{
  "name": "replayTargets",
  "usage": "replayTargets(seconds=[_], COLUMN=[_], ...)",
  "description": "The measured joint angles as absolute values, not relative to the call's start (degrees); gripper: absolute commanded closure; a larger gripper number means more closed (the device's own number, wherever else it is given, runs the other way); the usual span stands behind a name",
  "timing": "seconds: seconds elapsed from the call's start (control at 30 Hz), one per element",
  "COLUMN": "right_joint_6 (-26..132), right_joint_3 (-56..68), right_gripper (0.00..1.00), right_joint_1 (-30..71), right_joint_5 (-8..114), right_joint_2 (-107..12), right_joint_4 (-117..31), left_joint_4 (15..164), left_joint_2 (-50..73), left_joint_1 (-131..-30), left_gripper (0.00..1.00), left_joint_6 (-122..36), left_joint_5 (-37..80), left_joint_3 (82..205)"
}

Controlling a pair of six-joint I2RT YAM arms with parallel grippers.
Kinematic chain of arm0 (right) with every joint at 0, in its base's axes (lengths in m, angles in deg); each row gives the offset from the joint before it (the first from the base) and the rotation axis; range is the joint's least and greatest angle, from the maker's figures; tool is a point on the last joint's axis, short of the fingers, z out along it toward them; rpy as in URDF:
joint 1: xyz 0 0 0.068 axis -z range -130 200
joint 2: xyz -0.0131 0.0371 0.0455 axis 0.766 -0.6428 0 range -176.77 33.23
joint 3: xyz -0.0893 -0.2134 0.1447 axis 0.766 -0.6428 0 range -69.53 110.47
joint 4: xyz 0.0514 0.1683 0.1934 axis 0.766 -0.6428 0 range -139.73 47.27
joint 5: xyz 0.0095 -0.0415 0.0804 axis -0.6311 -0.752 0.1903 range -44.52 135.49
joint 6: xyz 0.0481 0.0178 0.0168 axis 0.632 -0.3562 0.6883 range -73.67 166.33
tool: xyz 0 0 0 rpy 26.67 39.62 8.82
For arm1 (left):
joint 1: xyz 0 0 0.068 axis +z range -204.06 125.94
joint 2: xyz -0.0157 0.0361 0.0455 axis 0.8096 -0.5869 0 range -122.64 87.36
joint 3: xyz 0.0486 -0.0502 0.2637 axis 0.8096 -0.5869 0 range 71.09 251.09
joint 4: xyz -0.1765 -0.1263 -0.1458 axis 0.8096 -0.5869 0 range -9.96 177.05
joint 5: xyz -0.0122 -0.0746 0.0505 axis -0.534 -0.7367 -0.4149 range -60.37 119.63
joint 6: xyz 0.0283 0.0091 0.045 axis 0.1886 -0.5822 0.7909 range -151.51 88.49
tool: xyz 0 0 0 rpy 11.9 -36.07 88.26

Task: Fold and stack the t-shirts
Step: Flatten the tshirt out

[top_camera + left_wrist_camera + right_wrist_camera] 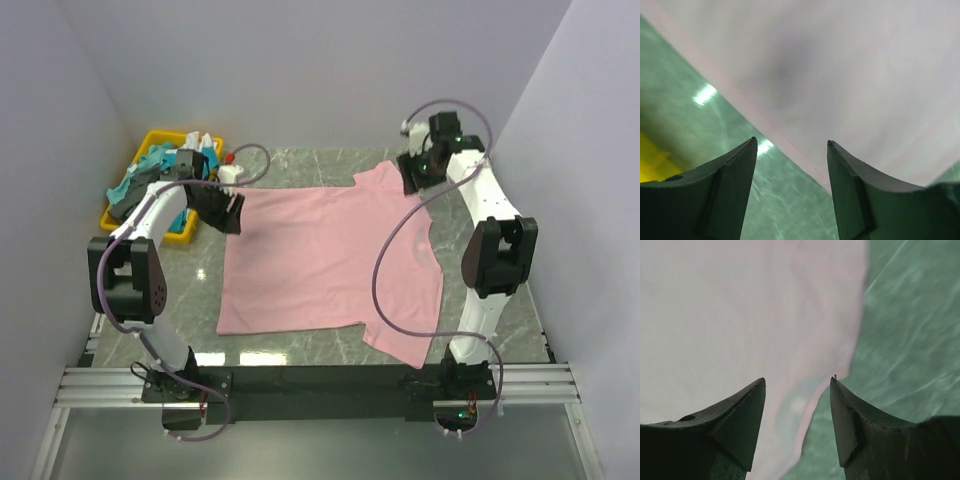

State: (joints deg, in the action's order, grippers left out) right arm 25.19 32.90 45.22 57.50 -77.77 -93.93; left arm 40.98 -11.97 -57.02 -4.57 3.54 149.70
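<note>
A pink t-shirt (pixel 325 255) lies spread flat on the green marble table (pixel 300 170), collar to the right. My left gripper (pixel 233 212) is open at the shirt's far left corner; in the left wrist view (pixel 792 145) its fingers straddle the shirt's hem (pixel 800 150), nothing between them. My right gripper (pixel 410 180) is open over the far right sleeve; in the right wrist view (pixel 797 382) its fingers straddle the collar's edge (pixel 810 405), holding nothing.
A yellow bin (pixel 150 155) with several crumpled garments stands at the far left, just behind my left arm; its yellow edge shows in the left wrist view (pixel 652 165). White walls close in on both sides and the back.
</note>
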Motion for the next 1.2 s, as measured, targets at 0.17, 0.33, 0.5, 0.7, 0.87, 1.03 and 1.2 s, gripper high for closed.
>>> replayTargets(seconds=[0.17,0.33,0.5,0.7,0.87,1.03,1.2], right_joint_6=[32.1,36.3,38.4,36.8,33.4,30.3,29.5], right_joint_3=[53.2,61.4,57.8,63.6,64.4,64.4,68.5], right_gripper=[0.41,0.41,0.44,0.42,0.41,0.41,0.40], right_joint_1=[47.1,47.1,47.1,46.9,45.7,43.2,41.5], right_joint_5=[56.1,54.3,52.7,51.3,49.9,48.2,46.1], right_joint_2=[-89.6,-100.8,-104.0,-109.0,-111.6,-112.1,-115.5], right_joint_4=[-90.3,-86.2,-81.0,-76.5,-75.8,-75.1,-75.1], left_joint_4=[46.4,50.9,52.4,52.6,53.0,53.0,53.0], left_joint_2=[-16.1,-22.4,-27.7,-31.7,-33.7,-34.8,-35.3], left_joint_1=[-56.4,-55.5,-54.8,-54.7,-54.7,-54.7,-54.7], left_gripper=[0.36,0.36,0.36,0.37,0.37,0.37,0.37], left_joint_6=[-10.8,-17.6,-22.0,-24.2,-24.7,-24.8,-24.8], left_joint_5=[4.4,5.8,7.1,8.1,9.1,9.8,10.3], left_joint_3=[157.3,161.8,165.9,170.5,172.6,173.6,173.6])
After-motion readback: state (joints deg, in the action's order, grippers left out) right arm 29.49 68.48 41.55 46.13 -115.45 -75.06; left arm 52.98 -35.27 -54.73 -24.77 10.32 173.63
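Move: The left hand, empty and some 10 cm above the table, has the t-shirt's far left corner about 18 cm ahead and 2 cm to its left; the yellow bin's middle is level with that corner, roughly 23 cm farther left. The right hand, also empty, has the far sleeve's outer corner about 21 cm ahead, 2 cm to its left and 14 cm below. The t-shirt's middle lies some 17 cm back and 20 cm left of the right hand. Both open hands swing out over the t-shirt towards its far edge: the left goes about 15 cm forward to just short of the far left corner, humping slightly and ending a little lower, its wrist turning some 20 degrees counter-clockwise and the speed dying away. The right rises briefly, then travels about 19 cm forward in all while dropping to 8 cm below its start, tilts its fingers more outward and drifts a few centimetres left at the end, stopping low just short of the far sleeve's corner with both grippers still open and no touch to be seen. ##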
